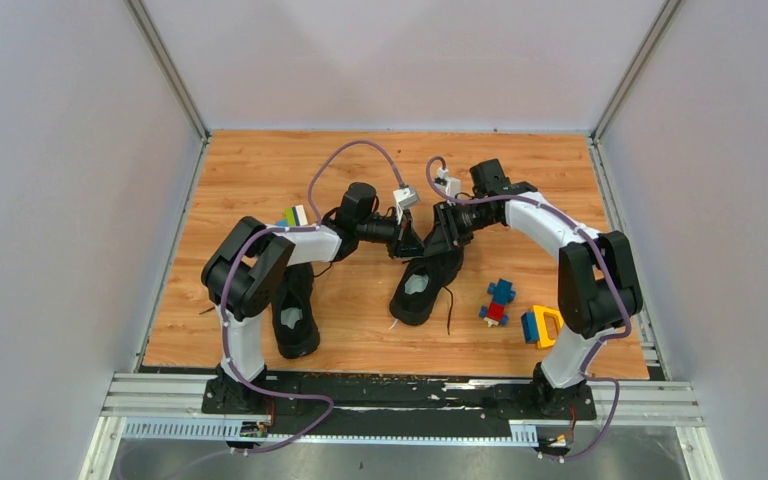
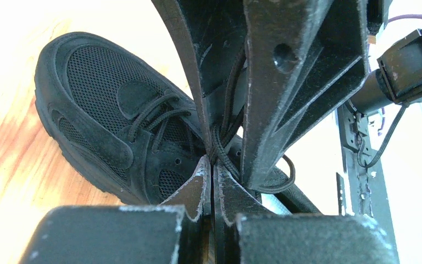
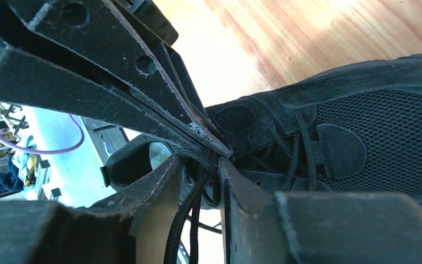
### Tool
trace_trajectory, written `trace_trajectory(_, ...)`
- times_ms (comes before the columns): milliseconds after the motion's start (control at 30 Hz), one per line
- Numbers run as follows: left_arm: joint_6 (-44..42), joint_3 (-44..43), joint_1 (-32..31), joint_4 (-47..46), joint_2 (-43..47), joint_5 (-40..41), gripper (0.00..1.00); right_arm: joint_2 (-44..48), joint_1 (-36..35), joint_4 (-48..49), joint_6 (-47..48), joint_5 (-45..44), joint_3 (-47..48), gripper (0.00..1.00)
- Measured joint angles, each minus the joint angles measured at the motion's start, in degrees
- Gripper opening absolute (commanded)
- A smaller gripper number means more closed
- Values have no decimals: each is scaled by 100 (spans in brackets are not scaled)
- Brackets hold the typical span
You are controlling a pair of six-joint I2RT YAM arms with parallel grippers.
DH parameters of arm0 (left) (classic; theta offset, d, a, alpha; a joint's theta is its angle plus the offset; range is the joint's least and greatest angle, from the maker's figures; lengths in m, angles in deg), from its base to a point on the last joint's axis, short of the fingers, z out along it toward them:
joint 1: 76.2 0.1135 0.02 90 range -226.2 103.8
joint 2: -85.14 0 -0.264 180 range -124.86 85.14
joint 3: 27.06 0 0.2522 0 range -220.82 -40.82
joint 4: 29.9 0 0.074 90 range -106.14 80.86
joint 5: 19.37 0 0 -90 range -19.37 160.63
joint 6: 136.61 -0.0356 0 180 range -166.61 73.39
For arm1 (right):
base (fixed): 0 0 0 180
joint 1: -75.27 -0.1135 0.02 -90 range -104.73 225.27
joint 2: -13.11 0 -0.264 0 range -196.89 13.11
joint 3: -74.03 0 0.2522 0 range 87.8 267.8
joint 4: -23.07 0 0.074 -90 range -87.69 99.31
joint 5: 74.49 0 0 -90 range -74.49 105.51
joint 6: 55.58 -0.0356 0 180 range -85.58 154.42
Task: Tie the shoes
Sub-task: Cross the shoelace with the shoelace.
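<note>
Two black shoes lie on the wooden table. One shoe [image 1: 296, 312] sits beside the left arm's base. Over the other shoe [image 1: 426, 282], in the middle, both grippers meet at its laces. My left gripper [image 1: 415, 242] [image 2: 213, 160] is shut on a black lace right above the shoe's [image 2: 104, 110] tongue. Facing it tip to tip, my right gripper [image 1: 434, 242] [image 3: 200, 159] has its jaws apart, with lace strands [image 3: 189, 220] running down through the gap. The mesh toe of the shoe [image 3: 373, 126] fills the right of the right wrist view. A loose lace end [image 1: 449, 312] trails on the table.
Toy blocks lie right of the middle shoe: a blue-red one [image 1: 498, 300] and a yellow-blue one [image 1: 541, 325]. Another coloured block [image 1: 296, 215] shows behind the left arm. White walls close in the table on three sides.
</note>
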Motion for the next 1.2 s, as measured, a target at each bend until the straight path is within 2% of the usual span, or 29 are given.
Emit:
trace_trajectory(200,-61,-50,0,142,13,33,0,2,-15,-13,-20,-313,22,16)
trace_trajectory(333,-151,-79,0,238,17,66,0,37,-22,-87,72,-479,33,11)
trace_trajectory(833,-538,-192,-22,581,138,92,0,232,-96,-284,540,-944,90,6)
trace_trajectory(1200,-260,-197,-44,310,140,-7,0,280,-127,-297,623,-1311,109,7)
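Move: The shoelace I want lies almost between my right fingers: about 1 cm left of the right hand point and 1 cm lower, not ahead or back. My left fingertips hold the lace, with the crossing about 1 cm to the left hand's right, level fore and aft. From the right hand, the shoe's middle is about 5 cm back and 6 cm below, and the red-blue toy some 11 cm back, 13 cm right and 9 cm below. I close my half-open right fingers until they pinch the shoelace right beside my left fingertips, then go on drawing that hand some 2 cm to my right and a little forward, tipping its fingers about 10 degrees more steeply down. My left hand keeps its shut grip on the lace, nearly still at first, then rises about 1.5 cm. ##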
